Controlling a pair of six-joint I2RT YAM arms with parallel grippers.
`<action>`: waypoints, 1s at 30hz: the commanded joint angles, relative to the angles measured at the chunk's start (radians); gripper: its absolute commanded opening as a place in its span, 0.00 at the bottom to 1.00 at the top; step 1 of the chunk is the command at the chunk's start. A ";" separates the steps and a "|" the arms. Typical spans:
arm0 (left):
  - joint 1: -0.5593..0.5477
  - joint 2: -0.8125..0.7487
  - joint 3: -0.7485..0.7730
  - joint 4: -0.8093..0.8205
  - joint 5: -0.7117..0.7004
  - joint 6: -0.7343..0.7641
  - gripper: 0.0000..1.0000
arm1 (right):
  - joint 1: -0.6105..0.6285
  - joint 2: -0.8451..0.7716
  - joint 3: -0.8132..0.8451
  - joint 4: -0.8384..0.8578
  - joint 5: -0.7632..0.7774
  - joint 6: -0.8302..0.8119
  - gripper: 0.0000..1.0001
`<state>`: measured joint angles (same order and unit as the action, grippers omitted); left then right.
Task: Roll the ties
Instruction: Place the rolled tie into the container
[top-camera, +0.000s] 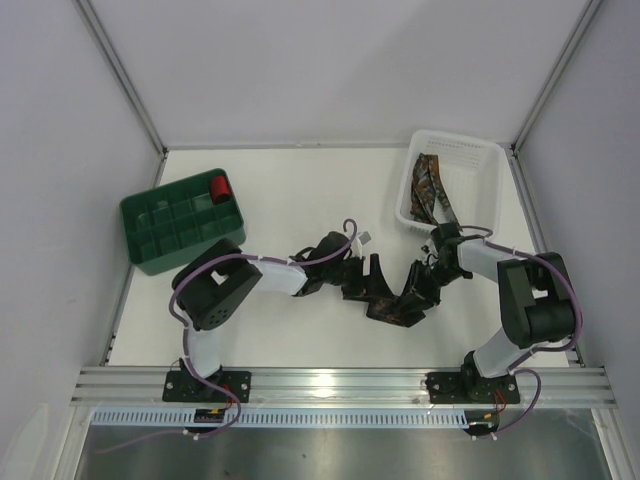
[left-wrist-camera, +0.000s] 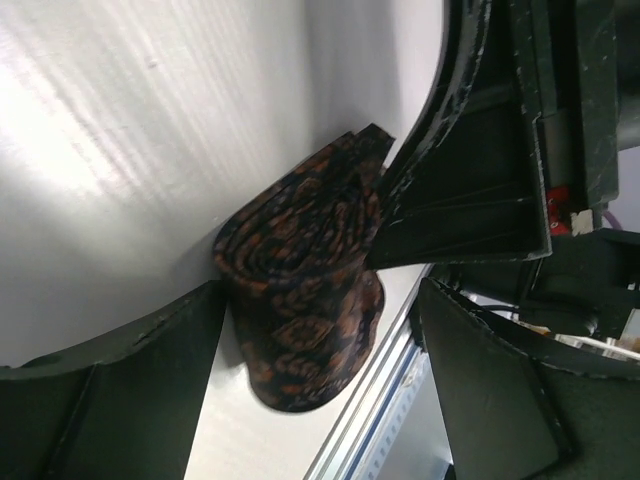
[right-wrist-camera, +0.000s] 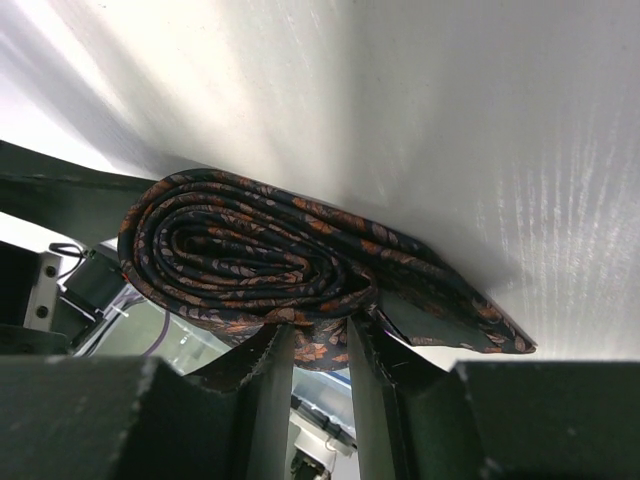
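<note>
A dark tie (top-camera: 393, 310) with a brown-orange pattern is wound into a roll on the table between my two grippers. In the right wrist view the roll (right-wrist-camera: 240, 250) shows as a flat spiral with a short pointed tail to the right. My right gripper (right-wrist-camera: 320, 335) is shut on the roll's lower edge and appears in the top view (top-camera: 413, 293). My left gripper (top-camera: 368, 278) is open, its jaws wide apart on either side of the roll (left-wrist-camera: 300, 300) without squeezing it. A second tie (top-camera: 431, 190) lies in the white basket (top-camera: 480, 160).
A green divided tray (top-camera: 165, 235) stands at the left with a small red roll (top-camera: 220, 187) in a far compartment. The white basket is at the back right by the wall. The metal rail (top-camera: 340, 382) runs along the table's near edge, close to the roll.
</note>
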<state>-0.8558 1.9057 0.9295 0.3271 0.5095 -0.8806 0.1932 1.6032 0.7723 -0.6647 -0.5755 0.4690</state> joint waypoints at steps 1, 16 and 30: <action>-0.029 0.047 0.019 0.015 -0.017 -0.017 0.86 | 0.005 0.064 -0.042 0.116 0.213 -0.041 0.31; -0.045 0.104 -0.046 0.151 0.023 -0.101 0.67 | 0.008 0.066 -0.039 0.117 0.220 -0.033 0.31; -0.072 0.128 -0.037 0.141 0.001 -0.072 0.47 | 0.028 0.075 -0.045 0.125 0.224 -0.021 0.31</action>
<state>-0.8742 1.9877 0.8951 0.5095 0.4995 -0.9783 0.1936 1.6176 0.7727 -0.6579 -0.5919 0.4698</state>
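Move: Just off the left fingertips lies the rolled tie, its middle about 2 cm to the right of the open left hand, 1 cm back and 2 cm lower. The right hand already pinches this tie, with the roll about 2 cm to its left, straight alongside and level in height. From the left hand, the tie's loose tail lies some 7 cm right, 4 cm back and 3 cm lower; the white basket is roughly 27 cm ahead and 17 cm right. Reaching the last bit onto the rolled tie, the left hand slides about 1 cm to the right, then sinks about 1.5 cm while its wide-open fingers close to about half, one on either side of the roll, and come to pinch it. The right hand stays in place and keeps its pinch on the tie. ##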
